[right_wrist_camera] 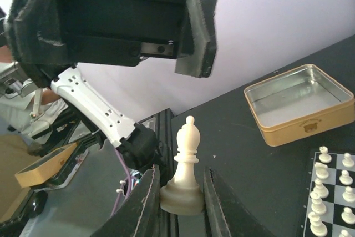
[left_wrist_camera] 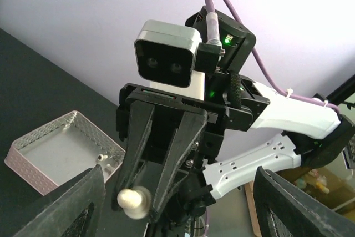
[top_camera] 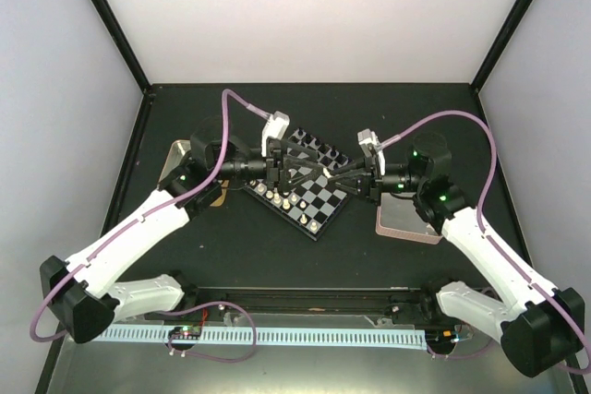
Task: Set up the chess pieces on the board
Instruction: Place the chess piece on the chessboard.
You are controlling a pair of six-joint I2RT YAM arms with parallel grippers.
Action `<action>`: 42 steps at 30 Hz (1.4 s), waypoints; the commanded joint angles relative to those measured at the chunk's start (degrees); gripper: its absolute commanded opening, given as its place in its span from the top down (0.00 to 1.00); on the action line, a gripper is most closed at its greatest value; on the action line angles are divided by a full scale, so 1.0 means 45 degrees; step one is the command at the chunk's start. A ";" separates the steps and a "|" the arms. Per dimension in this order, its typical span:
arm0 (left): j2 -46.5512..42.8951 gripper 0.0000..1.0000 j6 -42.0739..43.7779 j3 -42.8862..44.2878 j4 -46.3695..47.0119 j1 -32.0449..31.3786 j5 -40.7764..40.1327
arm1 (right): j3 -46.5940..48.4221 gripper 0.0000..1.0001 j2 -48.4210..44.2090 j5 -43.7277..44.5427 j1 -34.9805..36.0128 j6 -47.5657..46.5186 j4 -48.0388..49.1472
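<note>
My right gripper (right_wrist_camera: pixel 180 175) is shut on the base of a cream-white bishop (right_wrist_camera: pixel 187 154), which stands upright between its fingers. The left gripper (right_wrist_camera: pixel 111 26) hangs open facing it, its pads apart from the bishop's tip. In the left wrist view the bishop's rounded head (left_wrist_camera: pixel 132 202) pokes out between the right gripper's fingers (left_wrist_camera: pixel 177 154), with my own wide-open fingers (left_wrist_camera: pixel 72 203) either side. Both grippers (top_camera: pixel 300 170) (top_camera: pixel 340 179) meet above the board (top_camera: pixel 319 205). White chess pieces (top_camera: pixel 286 198) line its near-left edge and black ones (top_camera: pixel 314 147) its far edge.
A yellow-rimmed metal tin (right_wrist_camera: pixel 299 106) sits left of the board, partly under the left arm (top_camera: pixel 180 159). A pink tray (left_wrist_camera: pixel 61 148) lies right of the board (top_camera: pixel 406 223) with tiny bits inside. A rail runs along the near edge.
</note>
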 commanded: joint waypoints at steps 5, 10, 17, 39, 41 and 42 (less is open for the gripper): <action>0.0774 0.43 -0.0385 0.0742 -0.0900 0.0006 0.0939 | 0.0722 0.86 0.0108 -0.1112 0.0469 -0.0666 -0.0099; 0.1108 0.64 -0.0507 0.0704 -0.0689 -0.0013 0.1809 | 0.1004 0.86 0.0331 -0.1105 0.0572 -0.0612 -0.0335; 0.1241 0.90 -0.0485 0.0694 -0.0596 -0.0018 0.2824 | 0.1281 0.86 0.0876 -0.1069 0.0641 -0.0630 -0.0819; -0.0187 0.99 0.3231 -0.1582 -0.3704 -0.1305 -0.8577 | -0.0546 0.24 -0.0695 0.9306 0.0321 0.0180 -0.2742; -0.0040 0.98 0.3139 -0.2006 -0.3668 -0.2057 -1.0003 | -0.0643 0.24 -0.0748 1.1115 0.0291 0.0603 -0.2958; 0.0041 0.99 0.3014 -0.2238 -0.3576 -0.2325 -1.0500 | -0.0668 0.24 -0.0730 1.1998 0.0299 0.0847 -0.3137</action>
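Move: The chess piece, upright in the right hand's fingers with its middle about 1 cm above that hand's point, lies some 3 cm to the left hand's right, 1 cm ahead and 4 cm lower. The chessboard's middle is about 13 cm ahead of the left hand, 1 cm to its left and 31 cm below. From the right hand, the pink tray lies roughly 22 cm right, 5 cm ahead and 26 cm below. Left hand pinches the chess piece, right hand releases; left then sinks about 9 cm, right withdraws 8 cm forward. ##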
